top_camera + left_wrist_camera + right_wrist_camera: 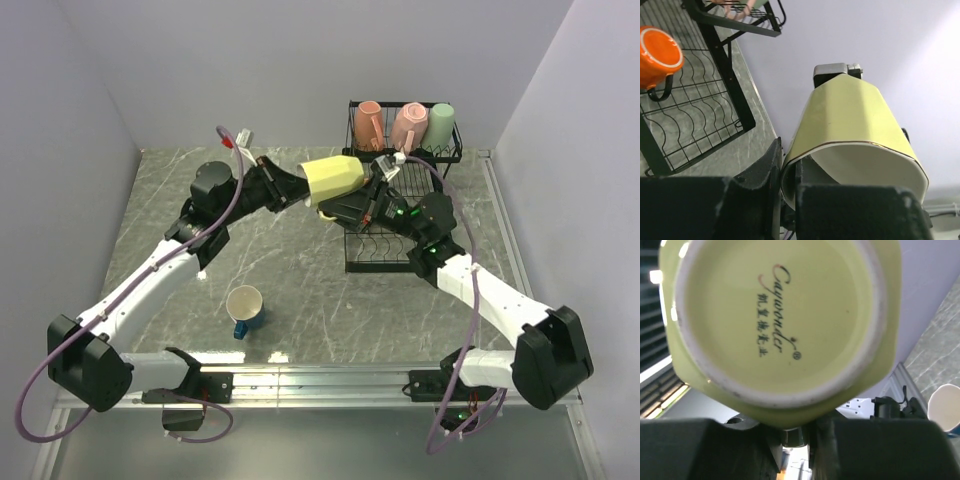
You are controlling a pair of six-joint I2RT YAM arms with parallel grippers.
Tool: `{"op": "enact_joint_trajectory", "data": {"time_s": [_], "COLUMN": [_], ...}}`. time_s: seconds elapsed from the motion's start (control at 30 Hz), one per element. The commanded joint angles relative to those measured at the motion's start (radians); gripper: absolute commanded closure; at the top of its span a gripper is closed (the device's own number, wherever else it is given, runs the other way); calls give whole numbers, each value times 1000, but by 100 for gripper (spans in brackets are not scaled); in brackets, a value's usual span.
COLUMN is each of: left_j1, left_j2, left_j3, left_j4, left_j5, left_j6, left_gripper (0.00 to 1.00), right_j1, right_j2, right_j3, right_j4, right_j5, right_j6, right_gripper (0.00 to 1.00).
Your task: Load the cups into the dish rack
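Note:
A pale yellow cup (333, 177) hangs in the air left of the dish rack (375, 262), lying on its side. My left gripper (300, 185) is shut on its rim (855, 150), one finger inside and one outside. My right gripper (345, 208) comes from the rack side and is shut on the handle under the cup's base (780, 315). Two pink cups (369, 122) (408, 125) and a pale green cup (441, 122) stand upside down in the upper basket. An orange cup (657, 57) lies on the lower shelf. A blue cup (246, 308) stands upright on the table.
The black wire rack's lower shelf (731, 80) has wavy slots and lies partly under my right arm. Grey walls close in the marble table on three sides. The blue cup (945, 407) also shows at the right wrist view's edge.

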Motion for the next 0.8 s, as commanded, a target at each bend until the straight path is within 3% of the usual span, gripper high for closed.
{"op": "enact_joint_trajectory", "data": {"time_s": [0.0,0.3,0.57,0.77], "left_j1": [-21,-24,-24,-21], "left_j2": [-4,-6,-10,-62], "left_j3": [94,62,120,85], "left_j4": [-171,-136,-301,-370], "left_j5": [89,193,127,77], "left_j6": [183,183,292,339], "left_gripper": [99,99,63,47], "right_j1": [-12,-14,-33,-133], "right_j2": [-79,-70,-119,-210], "right_j3": [95,90,107,69], "right_j4": [-119,-84,-228,-392], "right_j5": [23,29,55,69], "right_j6": [-219,-192,-301,-403], "right_gripper": [100,100,100,100]}}
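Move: Both hands still hold the yellow cup: its middle lies about 5 cm right of the left hand and 3 cm above it, and about 5 cm ahead of the right hand, which has the handle. From the right hand, the middle of the dish rack's lower shelf is roughly 16 cm ahead, 17 cm right and 33 cm below. The orange mug stands about 13 cm ahead and 10 cm right, 30 cm down; the pink mug on the upper shelf about 25 cm ahead, 9 cm right, 10 cm down. Up together first, about 2 cm and slightly back, both hands lift the cup between them; then both sink about 5 cm. The left opens to half during the sinking, lets go of the rim and rolls some 15 degrees, its left side rising. The right keeps its hold on the handle and late on swings forward and right towards the rack, turning slightly clockwise. ##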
